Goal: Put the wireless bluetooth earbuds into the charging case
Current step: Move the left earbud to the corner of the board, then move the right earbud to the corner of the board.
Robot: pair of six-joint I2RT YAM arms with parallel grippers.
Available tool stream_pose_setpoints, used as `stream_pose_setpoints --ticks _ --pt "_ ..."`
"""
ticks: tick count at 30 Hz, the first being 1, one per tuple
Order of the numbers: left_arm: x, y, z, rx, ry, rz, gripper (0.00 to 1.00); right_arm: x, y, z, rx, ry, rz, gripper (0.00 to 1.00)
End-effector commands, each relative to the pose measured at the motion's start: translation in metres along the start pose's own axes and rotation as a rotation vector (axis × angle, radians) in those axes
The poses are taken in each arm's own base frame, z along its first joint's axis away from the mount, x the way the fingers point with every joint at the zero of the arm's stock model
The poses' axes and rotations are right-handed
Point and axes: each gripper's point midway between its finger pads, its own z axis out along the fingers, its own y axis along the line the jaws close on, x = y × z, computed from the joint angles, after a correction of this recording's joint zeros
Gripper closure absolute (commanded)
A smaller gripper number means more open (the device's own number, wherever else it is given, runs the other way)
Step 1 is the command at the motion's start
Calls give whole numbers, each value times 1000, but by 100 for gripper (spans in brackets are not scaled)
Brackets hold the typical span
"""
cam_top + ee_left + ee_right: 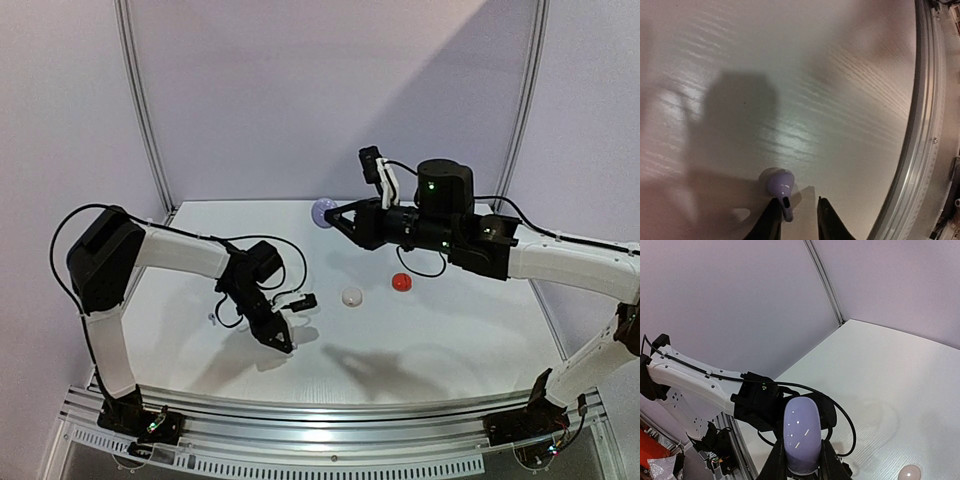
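A lilac earbud [780, 183] lies on the white table, its stem pointing in between my left gripper's [797, 200] fingers. The stem rests against the left finger [771, 217], and the right finger stands apart from it with a clear gap, so the jaws are open. From above, that gripper [283, 343] is low over the near-left part of the table. My right gripper [802, 452] is shut on the lilac charging case [801, 437] and holds it in the air over the far middle of the table [323, 212]. I cannot tell whether the case's lid is up.
A white round case [351, 297] and a red round case [401, 282] sit mid-table, the white one also showing in the right wrist view [910, 473]. A tiny pale piece [212, 318] lies left of the left gripper. The metal front rail [926, 125] runs close by on the near side of the left gripper.
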Motion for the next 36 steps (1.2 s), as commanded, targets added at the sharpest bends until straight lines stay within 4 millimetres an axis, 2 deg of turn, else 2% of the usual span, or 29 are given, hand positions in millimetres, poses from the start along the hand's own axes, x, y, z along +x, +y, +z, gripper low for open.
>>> stream_pose_setpoints --ticks 1,5,10,13,16,20,22,24,29,31,33,36 --pt "3 -21 19 82 40 -48 70 -5 1 -12 15 -11 0 100" --pt "6 -33 18 145 56 -78 65 -7 0 -15 21 -18 -1 100" --pt "14 -40 18 171 77 -92 63 -9 1 -18 20 -24 -6 100" --pt "8 -44 11 182 57 -78 64 -11 2 -17 19 -26 -11 100" --pt "-4 -43 -9 147 4 -41 64 -12 3 -16 16 -28 -13 100" --pt "-15 -38 -54 90 -111 -17 64 -13 4 -15 12 -28 -16 100" --pt "-12 -26 -80 44 -167 -33 64 -14 4 -15 10 -30 -16 100" --pt "3 -8 -102 -6 -192 -47 64 -13 4 -15 9 -30 -18 100" --pt "80 50 -138 -237 -66 -78 63 -13 5 -13 2 -25 -20 100" --pt "109 75 -148 -344 -27 -115 53 -12 6 -12 -2 -22 -18 100" --pt "123 104 -163 -472 -17 -161 46 -13 7 -11 -8 -26 -17 100" --pt "126 125 -172 -505 -53 -318 46 -13 9 -8 -18 -18 -10 100"
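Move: The other earbud, still lying out on the board, is about 21 cm to the left of my left hand, some 8 cm ahead and 2 cm lower. The earbud I have just brought over lies right at my part-open fingertips, about 1 cm ahead and 1 cm right. The cream case stands roughly 15 cm ahead and 15 cm right. From my right hand, which holds the purple case, the other earbud lies some 34 cm left, 3 cm ahead and 32 cm below. My left hand opens a little more and draws back about 3.5 cm low over the board, coming free of the earbud at its tips. Then I lift it about 9 cm and swing it some 20 cm left and 10 cm forward towards the other earbud, turning roughly 20 degrees counter-clockwise, spreading the fingers wider and sinking about 5 cm near the end, without reaching the board. ##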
